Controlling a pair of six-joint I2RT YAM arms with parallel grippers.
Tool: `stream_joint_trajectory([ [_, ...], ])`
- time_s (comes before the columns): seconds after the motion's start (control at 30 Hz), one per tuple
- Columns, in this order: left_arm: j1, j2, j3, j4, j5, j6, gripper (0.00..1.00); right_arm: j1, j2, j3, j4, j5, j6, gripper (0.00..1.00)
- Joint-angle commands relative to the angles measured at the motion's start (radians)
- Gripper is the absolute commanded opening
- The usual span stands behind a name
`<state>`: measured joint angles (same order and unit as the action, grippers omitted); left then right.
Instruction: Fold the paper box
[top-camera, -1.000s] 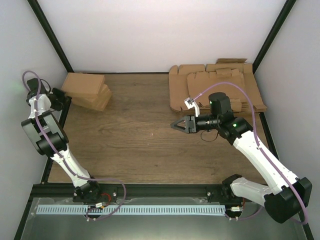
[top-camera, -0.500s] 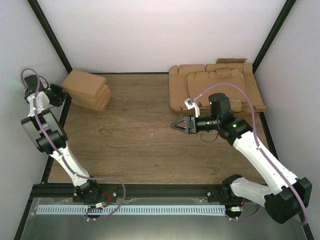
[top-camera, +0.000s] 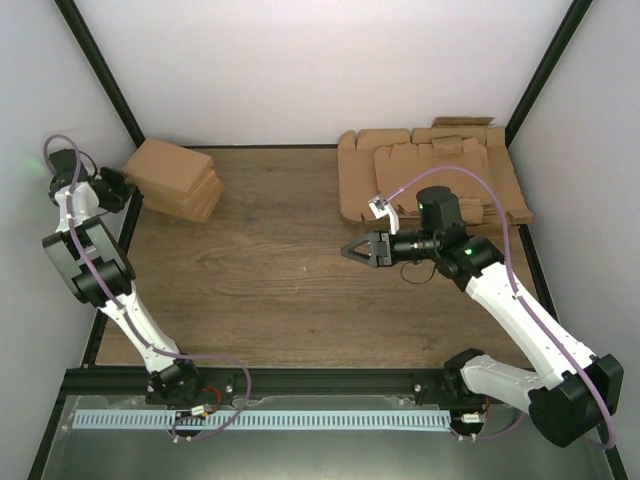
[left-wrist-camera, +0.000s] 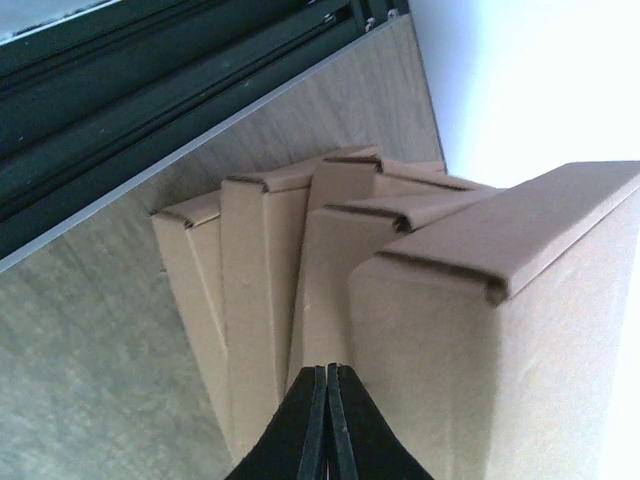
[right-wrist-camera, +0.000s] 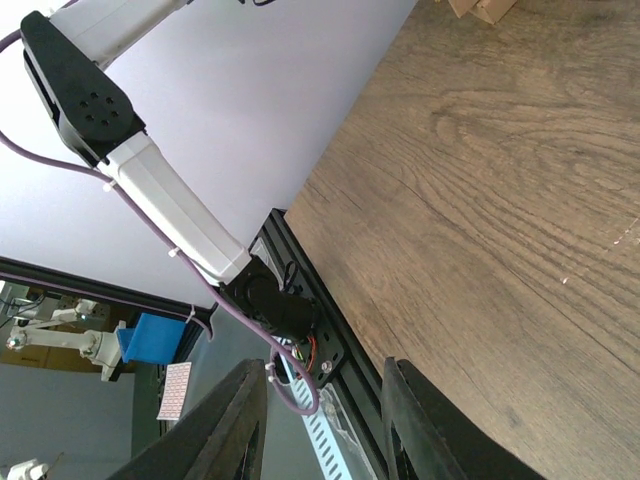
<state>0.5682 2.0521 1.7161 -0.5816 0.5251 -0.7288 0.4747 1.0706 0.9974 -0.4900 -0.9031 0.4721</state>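
Note:
No single loose die-cut piece shows apart from the piles. My left gripper (top-camera: 130, 186) is shut and empty at the back left, its tips right against the side of the pile of compact brown cartons (top-camera: 175, 180). In the left wrist view the closed tips (left-wrist-camera: 327, 368) point at the cartons (left-wrist-camera: 330, 270), which stand edge-on and fill part of the view. My right gripper (top-camera: 358, 254) is open and empty, held above the table right of centre and pointing left. In the right wrist view its jaws (right-wrist-camera: 322, 370) are part open, with the black frame rail showing between them.
A thick pile of flat brown cardboard sheets (top-camera: 430, 170) lies at the back right corner, just behind the right arm. A black frame rail (top-camera: 300, 378) runs along the near edge. Walls close in on the left, back and right.
The left wrist has shifted slightly back beside the cartons and is still moving. The right arm has not moved.

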Motion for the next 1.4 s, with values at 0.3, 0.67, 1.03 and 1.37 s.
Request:
stream_joint_trajectory([
  [0.3,-0.080,-0.337,-0.558,0.192,-0.096,-0.139,0.04,0.004,0.047,0.006,0.054,0.001,0.011,0.35],
  [0.67,-0.231,-0.288,-0.646,0.361,-0.160,-0.298,0.04,0.004,0.036,0.006,0.038,0.008,0.003,0.35],
  [1.03,-0.248,-0.237,-0.638,0.429,-0.154,-0.359,0.04,0.004,0.034,0.010,0.026,0.007,-0.005,0.35],
  [1.37,-0.292,-0.180,-0.608,0.452,-0.153,-0.395,0.04,0.004,0.022,0.009,0.015,0.012,-0.004,0.35],
])
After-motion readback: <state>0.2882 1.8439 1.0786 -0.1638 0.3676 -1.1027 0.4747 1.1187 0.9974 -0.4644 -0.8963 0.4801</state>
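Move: The stack of folded boxes has its middle about 12 cm to the left hand's right, 8 cm ahead and some 5 cm below. The top box of that stack is about 13 cm right and 9 cm ahead, roughly level with the fingers. From the waiting right hand the stack lies some 43 cm left, 37 cm ahead and 20 cm below. The shut left hand backs off about 9 cm, sweeping 14 cm right while sinking, then eases forward beside the stack. ##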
